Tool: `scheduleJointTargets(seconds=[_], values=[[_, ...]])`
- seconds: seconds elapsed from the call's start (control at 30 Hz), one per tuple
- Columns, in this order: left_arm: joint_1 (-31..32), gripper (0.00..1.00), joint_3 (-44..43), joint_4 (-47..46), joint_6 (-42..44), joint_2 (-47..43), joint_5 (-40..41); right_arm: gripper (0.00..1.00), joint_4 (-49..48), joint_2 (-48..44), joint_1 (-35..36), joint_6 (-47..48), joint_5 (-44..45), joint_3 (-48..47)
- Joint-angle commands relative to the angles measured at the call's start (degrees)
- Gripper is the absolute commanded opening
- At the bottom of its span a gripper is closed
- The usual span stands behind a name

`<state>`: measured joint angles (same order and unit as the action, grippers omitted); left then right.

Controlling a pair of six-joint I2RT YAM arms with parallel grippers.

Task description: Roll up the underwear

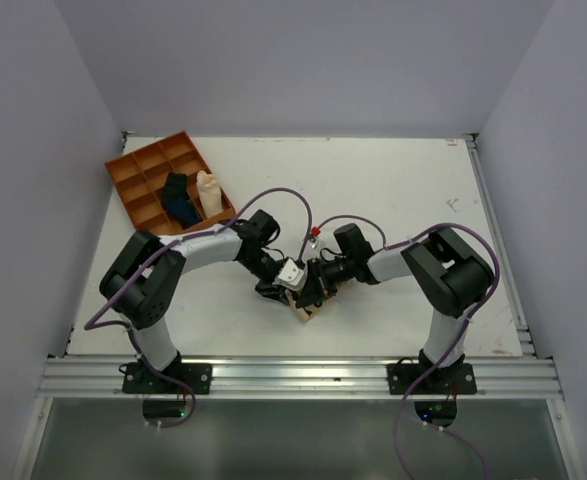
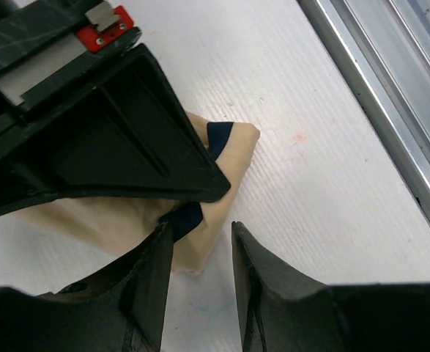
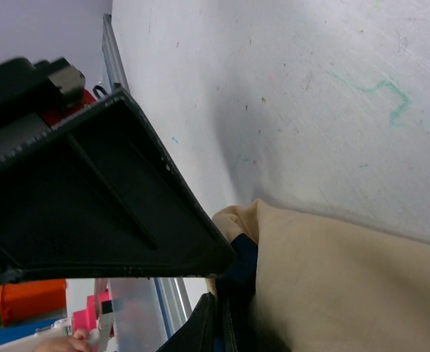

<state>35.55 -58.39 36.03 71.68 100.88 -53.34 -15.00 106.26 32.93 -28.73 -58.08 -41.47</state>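
The underwear (image 1: 308, 310) is a small beige cloth with a dark edge band, lying on the white table near the front edge, between the two arms. My right gripper (image 3: 216, 312) is shut on its dark band at a folded corner of the underwear (image 3: 346, 279). My left gripper (image 2: 200, 235) sits right beside it, jaws apart. The underwear's (image 2: 229, 158) near corner reaches between them against the left finger (image 2: 152, 279), and bare table shows in the rest of the gap. In the top view the left gripper (image 1: 291, 293) and right gripper (image 1: 318, 283) crowd over the cloth and hide most of it.
An orange compartment tray (image 1: 133, 175) stands at the back left, holding a dark blue roll (image 1: 178, 200) and a cream roll (image 1: 208, 190). An aluminium rail (image 1: 293, 375) runs along the table's near edge, close to the cloth.
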Motion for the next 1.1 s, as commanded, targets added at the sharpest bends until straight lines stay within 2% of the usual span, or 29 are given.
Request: scheduleJointTargets(seconds=[0.0, 0.13, 0.3, 0.47, 0.57, 0.7, 0.87, 0.93, 1.03, 1.07], values=[[1.5, 0.41, -2.7, 2.6, 2.9, 0.9, 0.4, 0.0, -1.7, -0.3, -0.3, 0.1, -1.2, 0.3], [2.2, 0.4, -3.3, 3.3, 3.1, 1.7, 1.8, 0.0, -1.6, -0.4, -0.4, 0.0, -1.1, 0.3], [2.6, 0.33, -5.1, 5.6, 4.3, 3.7, 2.5, 0.0, -2.4, -1.1, -0.5, -0.6, -0.7, 1.0], [3.5, 0.15, -9.4, 10.4, 7.2, 8.1, 1.1, 0.01, -2.9, -2.6, -0.5, -1.2, 0.6, 2.1], [3.8, 0.06, -13.0, 14.9, 9.8, 10.9, 0.7, 0.11, -1.4, -4.1, -0.4, -0.7, 3.1, 2.8], [3.8, 0.01, -15.1, 18.4, 10.9, 12.1, 0.3, 0.23, 6.8, -9.0, -0.5, 2.1, 11.0, 3.2], [4.0, 0.01, -16.8, 20.0, 8.9, 12.8, 1.3, 0.33, 14.6, -19.6, -0.6, 2.1, 26.9, 5.3], [4.3, 0.01, -17.1, 20.3, 8.1, 13.5, 1.5, 0.36, 19.0, -24.1, -0.4, 0.9, 35.1, 6.7], [4.8, 0.0, -18.8, 21.7, 7.1, 14.9, 1.9, 0.37, 23.2, -29.3, 0.0, -1.8, 42.5, 8.7], [5.0, 0.0, -19.1, 22.0, 6.2, 15.1, 2.1, 0.38, 26.7, -33.7, 1.2, -3.2, 49.4, 8.9]])
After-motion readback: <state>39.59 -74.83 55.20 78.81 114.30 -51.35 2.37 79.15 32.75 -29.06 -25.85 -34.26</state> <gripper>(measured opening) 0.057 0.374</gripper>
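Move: The underwear's folded edge, still pinched in the right gripper, lies almost in the left hand's open fingers: about 2 cm right, 1 cm back and 1 cm below. The right hand point is some 2 cm to the right of that spot, at its height. The cloth's near corner sits about 5 cm back and 4 cm right of the left hand, 3 cm lower; the body spreads out about 9 cm right and 2 cm ahead of it, 3 cm lower. The left fingers shut on the underwear's folded edge beside the right gripper's pinch, after easing about 2 cm right, down and slightly back, and keep that grip. Only then does the right hand let go, opening partway and pulling away some 7 cm to its right, forward and slightly up, its wrist swinging about 30 degrees with a clockwise turn. ##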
